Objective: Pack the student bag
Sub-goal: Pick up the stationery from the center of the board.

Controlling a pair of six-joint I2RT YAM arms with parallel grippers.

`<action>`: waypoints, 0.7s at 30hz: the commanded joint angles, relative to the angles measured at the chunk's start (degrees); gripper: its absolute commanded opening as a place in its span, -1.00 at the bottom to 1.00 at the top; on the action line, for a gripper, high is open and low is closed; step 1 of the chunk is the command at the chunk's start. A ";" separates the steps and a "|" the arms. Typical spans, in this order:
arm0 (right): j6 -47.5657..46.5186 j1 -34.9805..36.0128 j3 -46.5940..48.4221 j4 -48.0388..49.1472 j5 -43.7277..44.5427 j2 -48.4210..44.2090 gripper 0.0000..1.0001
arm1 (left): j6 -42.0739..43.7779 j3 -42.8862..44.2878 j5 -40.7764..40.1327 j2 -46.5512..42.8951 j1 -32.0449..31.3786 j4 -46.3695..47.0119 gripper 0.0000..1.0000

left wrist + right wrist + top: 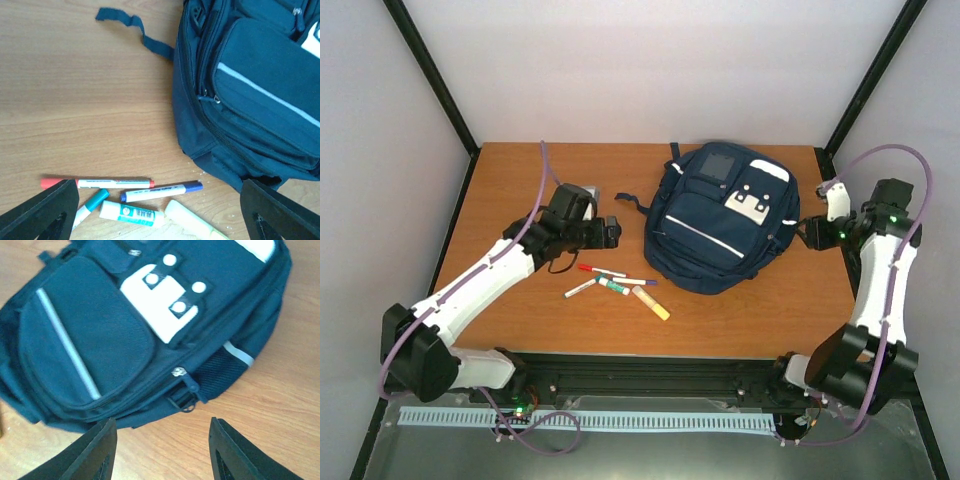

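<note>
The student bag (720, 215), navy with white stripes and patches, lies flat on the wooden table, right of centre. My left gripper (610, 232) hovers open just left of it, above several pens. In the left wrist view the bag (250, 90) fills the right side, and a red-capped marker (100, 182), a blue-capped marker (162, 191), a teal glue stick (131, 213) and a yellow highlighter (192, 225) lie between the spread fingers of the gripper (160, 210). My right gripper (812, 232) stands open at the bag's right side. Its zip pull (192, 385) lies just ahead of the empty jaws (162, 450).
A loose dark strap (135, 27) trails from the bag's left side over the table (520, 180). A teal-capped marker (90, 204) lies by the left finger. Black frame posts (440, 80) and white walls close in the table.
</note>
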 commanded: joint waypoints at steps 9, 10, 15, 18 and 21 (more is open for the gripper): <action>-8.62 25.92 -6.60 -0.75 9.83 -5.59 -0.08 | -3.30 -6.35 5.13 1.73 0.56 2.10 0.66; -8.40 27.85 -6.51 0.26 10.53 -4.27 -0.08 | -3.94 -6.68 5.31 1.91 0.58 2.05 0.69; -8.48 36.28 -6.27 6.61 16.73 3.89 -0.06 | -6.23 -8.61 6.23 3.09 0.56 2.06 0.73; -8.57 40.09 -5.68 9.71 20.28 7.80 -0.03 | -6.46 -9.03 6.00 3.71 0.56 1.50 0.72; -8.66 44.12 -5.22 12.40 22.33 10.86 0.01 | -7.12 -9.25 6.12 3.94 0.56 1.11 0.72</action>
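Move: The left hand hangs about 19 cm above the board: the glue stick lies nearly under it, some 3 cm back, and the red marker 3 cm to its left and 1 cm ahead. The blue marker is 5 cm to its right and 2 cm back, the yellow highlighter 9 cm right and 7 cm back. From the right hand, the backpack's middle is about 14 cm left, 9 cm ahead and 15 cm below; the highlighter is 32 cm left, 7 cm back. Down towards the loose pens and glue stick comes the open left hand, dropping about 8 cm and easing back 3 cm while its fingers tip steeper. The right hand, still half open, sweeps some 18 cm left and, after a slight rise, sinks over the near part of the backpack, drawing back then forward again and turning about 40 degrees counter-clockwise; no touch can be made out. ##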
